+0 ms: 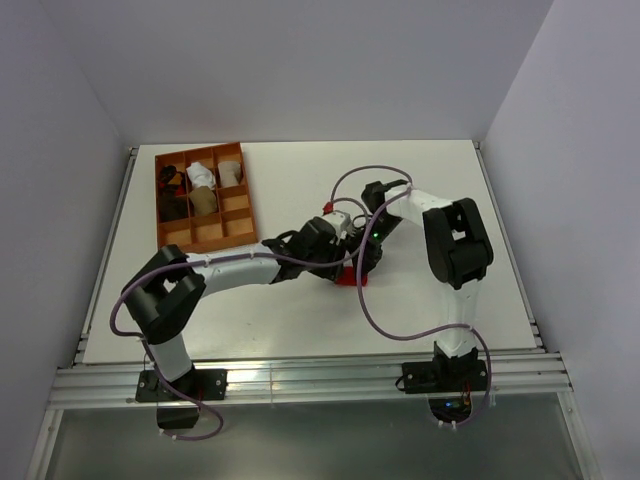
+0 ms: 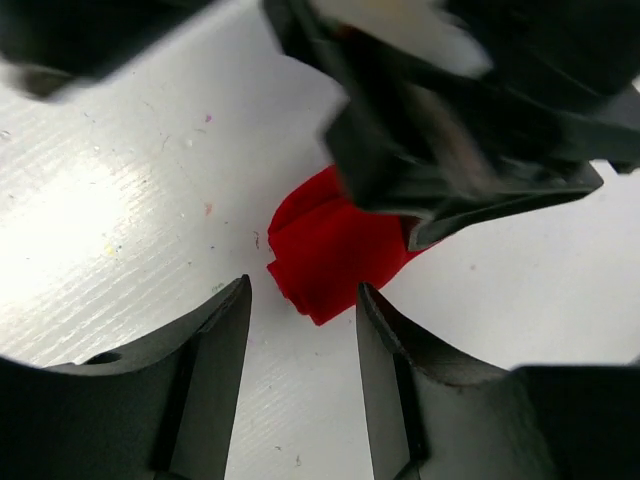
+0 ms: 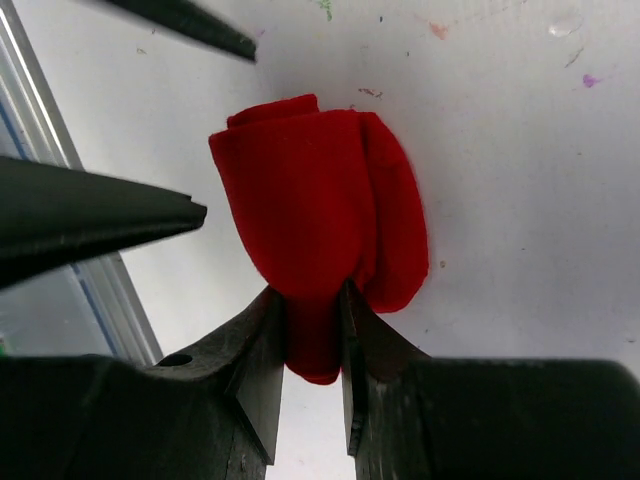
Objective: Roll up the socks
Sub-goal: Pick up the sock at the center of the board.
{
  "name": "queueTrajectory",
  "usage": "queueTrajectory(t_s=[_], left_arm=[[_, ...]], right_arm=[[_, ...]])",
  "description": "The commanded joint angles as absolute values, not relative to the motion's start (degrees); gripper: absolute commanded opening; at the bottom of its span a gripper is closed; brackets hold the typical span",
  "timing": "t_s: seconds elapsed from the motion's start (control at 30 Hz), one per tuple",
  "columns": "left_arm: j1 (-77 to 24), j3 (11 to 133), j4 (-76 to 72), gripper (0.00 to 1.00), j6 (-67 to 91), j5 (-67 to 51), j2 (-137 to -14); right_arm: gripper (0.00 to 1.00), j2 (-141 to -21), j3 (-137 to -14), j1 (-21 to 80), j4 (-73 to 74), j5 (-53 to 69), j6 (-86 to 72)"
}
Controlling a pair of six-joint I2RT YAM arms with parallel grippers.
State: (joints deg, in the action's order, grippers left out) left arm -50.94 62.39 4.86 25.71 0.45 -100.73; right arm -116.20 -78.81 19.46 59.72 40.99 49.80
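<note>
A red sock (image 3: 310, 200), rolled into a thick bundle, lies on the white table near the middle (image 1: 350, 277). My right gripper (image 3: 312, 295) is shut on the near end of the roll, with red cloth squeezed between its jaws. From the opposite side my left gripper (image 2: 303, 290) stands open. Its tips sit just at the end of the red sock (image 2: 320, 255) without pinching it. The left fingers (image 3: 120, 215) show as dark points beside the roll in the right wrist view. No white figures show on the sock.
A brown compartment tray (image 1: 207, 236) stands at the back left and holds several rolled bundles in white, tan and dark colours in its far cells. Both arms meet over the table's middle, with a purple cable (image 1: 372, 320) looping in front. Walls close in the left, back and right sides.
</note>
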Motion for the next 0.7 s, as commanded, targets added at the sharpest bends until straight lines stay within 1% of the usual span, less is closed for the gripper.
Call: queueTrajectory(t_s=[0.0, 0.13, 0.23, 0.3, 0.43, 0.57, 0.6, 0.63, 0.67], left_arm=[[-54.7, 65.0, 7.2, 0.51, 19.3, 13.6, -98.7], [-58.4, 65.0, 8.7, 0.54, 15.1, 25.2, -98.7], [-62.0, 64.1, 7.3, 0.56, 10.2, 32.0, -99.5], [-64.2, 63.7, 5.9, 0.56, 7.0, 34.1, -100.5], [-67.7, 64.0, 4.3, 0.6, 3.1, 36.1, -101.6], [-70.0, 65.0, 5.0, 0.65, 0.6, 33.7, -101.5], [-70.1, 64.9, 5.2, 0.68, 0.6, 32.6, -101.4], [-70.4, 64.9, 5.4, 0.73, -1.4, 32.3, -101.4], [-70.8, 64.7, 5.4, 0.74, -2.5, 32.0, -101.5]], right_arm=[[0.2, -120.0, -79.1, 19.3, 62.6, 35.2, 49.7], [0.2, -120.8, -80.2, 19.2, 63.8, 35.0, 49.4], [0.19, -121.8, -81.0, 19.2, 65.0, 35.0, 49.4], [0.19, -121.9, -81.1, 19.2, 65.0, 34.9, 49.2], [0.19, -122.5, -81.8, 19.2, 65.6, 34.8, 49.0], [0.19, -123.7, -83.2, 19.2, 66.3, 34.6, 48.3], [0.19, -123.8, -83.8, 19.2, 67.0, 34.5, 48.1], [0.19, -124.5, -84.2, 19.2, 67.2, 34.5, 48.0], [0.19, -124.9, -84.5, 19.2, 67.7, 34.5, 48.0]])
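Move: The folded red sock is pinched at one end between the right fingers; its middle lies about 2 cm back, 3 cm to the left and 1 cm below that hand. From the empty, half-open left hand the sock's middle is roughly 3 cm to the right, about 1 cm back and some 4 cm below, just beyond the fingertips. Nothing else lies close by. Backing off about 4 cm, the left hand rolls clockwise by some 40 degrees, looking along its fingers, and swings them from forward-right to point more forward. Its fingers spread clearly wider while staying clear of the sock. The right hand keeps its pinch on the sock's end, drifting 1.5 cm back with its fingertips tipping slightly further back. ##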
